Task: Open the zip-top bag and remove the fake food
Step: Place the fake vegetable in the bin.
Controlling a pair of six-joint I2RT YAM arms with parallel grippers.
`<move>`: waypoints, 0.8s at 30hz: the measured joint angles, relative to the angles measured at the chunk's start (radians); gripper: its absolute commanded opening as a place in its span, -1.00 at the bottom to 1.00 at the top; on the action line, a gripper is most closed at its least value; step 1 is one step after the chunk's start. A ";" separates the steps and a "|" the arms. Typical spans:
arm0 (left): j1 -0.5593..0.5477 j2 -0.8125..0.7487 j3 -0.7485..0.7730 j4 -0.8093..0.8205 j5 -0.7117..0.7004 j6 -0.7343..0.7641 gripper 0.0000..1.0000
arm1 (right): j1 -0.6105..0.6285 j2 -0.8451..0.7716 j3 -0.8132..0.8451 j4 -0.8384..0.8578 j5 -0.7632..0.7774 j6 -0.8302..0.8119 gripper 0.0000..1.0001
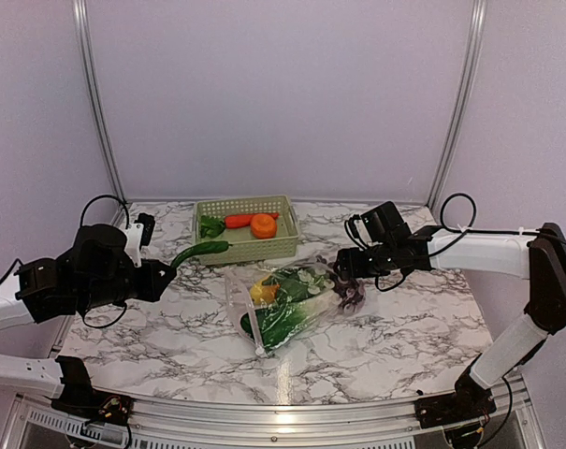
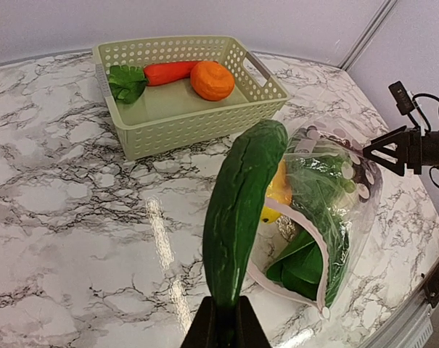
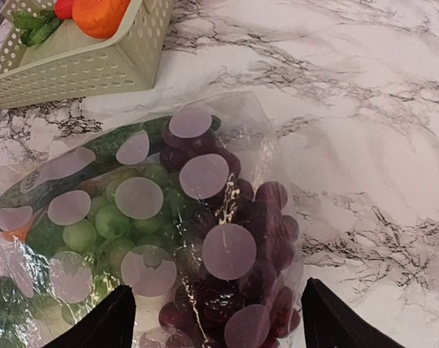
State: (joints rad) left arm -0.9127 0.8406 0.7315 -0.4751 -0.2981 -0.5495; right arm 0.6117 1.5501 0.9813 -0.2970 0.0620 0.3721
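Observation:
The zip-top bag (image 1: 292,304) lies in the middle of the table, its mouth (image 2: 306,232) gaping toward the left arm. Inside it are green leafy pieces (image 2: 306,264), a yellow piece (image 2: 281,192), green grapes (image 3: 103,225) and a purple grape bunch (image 3: 255,232). My left gripper (image 2: 225,304) is shut on the end of a green cucumber (image 2: 241,210), held in the air between the bag and the basket. My right gripper (image 3: 217,286) stands open, its fingers on either side of the bag's grape end.
A pale green lattice basket (image 1: 245,202) sits at the back of the table. It holds a carrot (image 1: 239,221), an orange (image 1: 263,225) and a green leafy piece (image 1: 210,225). Metal frame posts stand at the back corners.

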 measured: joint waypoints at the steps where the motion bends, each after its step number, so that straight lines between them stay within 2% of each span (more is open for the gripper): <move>1: 0.007 0.007 0.003 0.011 0.002 0.008 -1.00 | 0.000 0.000 0.000 0.000 0.000 -0.001 0.53; 5: 0.082 0.118 0.032 0.125 0.074 0.042 -1.00 | 0.000 -0.001 0.005 0.003 0.000 -0.002 0.54; 10: 0.179 0.346 0.113 0.254 0.193 0.082 -1.00 | 0.000 -0.011 0.011 0.008 0.016 -0.001 0.55; 15: 0.274 0.592 0.286 0.351 0.326 0.119 -1.00 | 0.000 -0.033 0.042 0.018 0.037 0.000 0.55; 24: 0.412 0.977 0.607 0.407 0.481 0.139 -1.00 | 0.000 -0.045 0.080 0.052 0.069 0.002 0.55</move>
State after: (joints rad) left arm -0.5003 1.8172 1.3388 -0.0677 0.1829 -0.4103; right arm 0.6117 1.5051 1.0615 -0.2447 0.1310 0.3740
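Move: The left hand holds the long green vegetable, and the bin's middle lies about 29 cm ahead, 14 cm to its right and 16 cm below. The orange vegetable in the bin is roughly 30 cm ahead and 19 cm to the right; the leafy green in the bin's left end is about as far ahead but only 3 cm to the right. The bag lies some 7 cm ahead and 28 cm to the right, about 19 cm below. From the right hand, the bin is about 17 cm ahead, 30 cm to the left and 6 cm lower. Keeping the green vegetable pinched by one end, the left hand sweeps it forward about 24 cm and some 8 cm to the right, out to the bin, nearly level at first and sinking a couple of centimetres at the end, with almost no wrist turn and the fingers staying shut. Meanwhile the right hand, fingers still wide open, rises about 6 cm off from above the grape end of the bag, easing a little forward and tipping its fingers up some 10 degrees. ##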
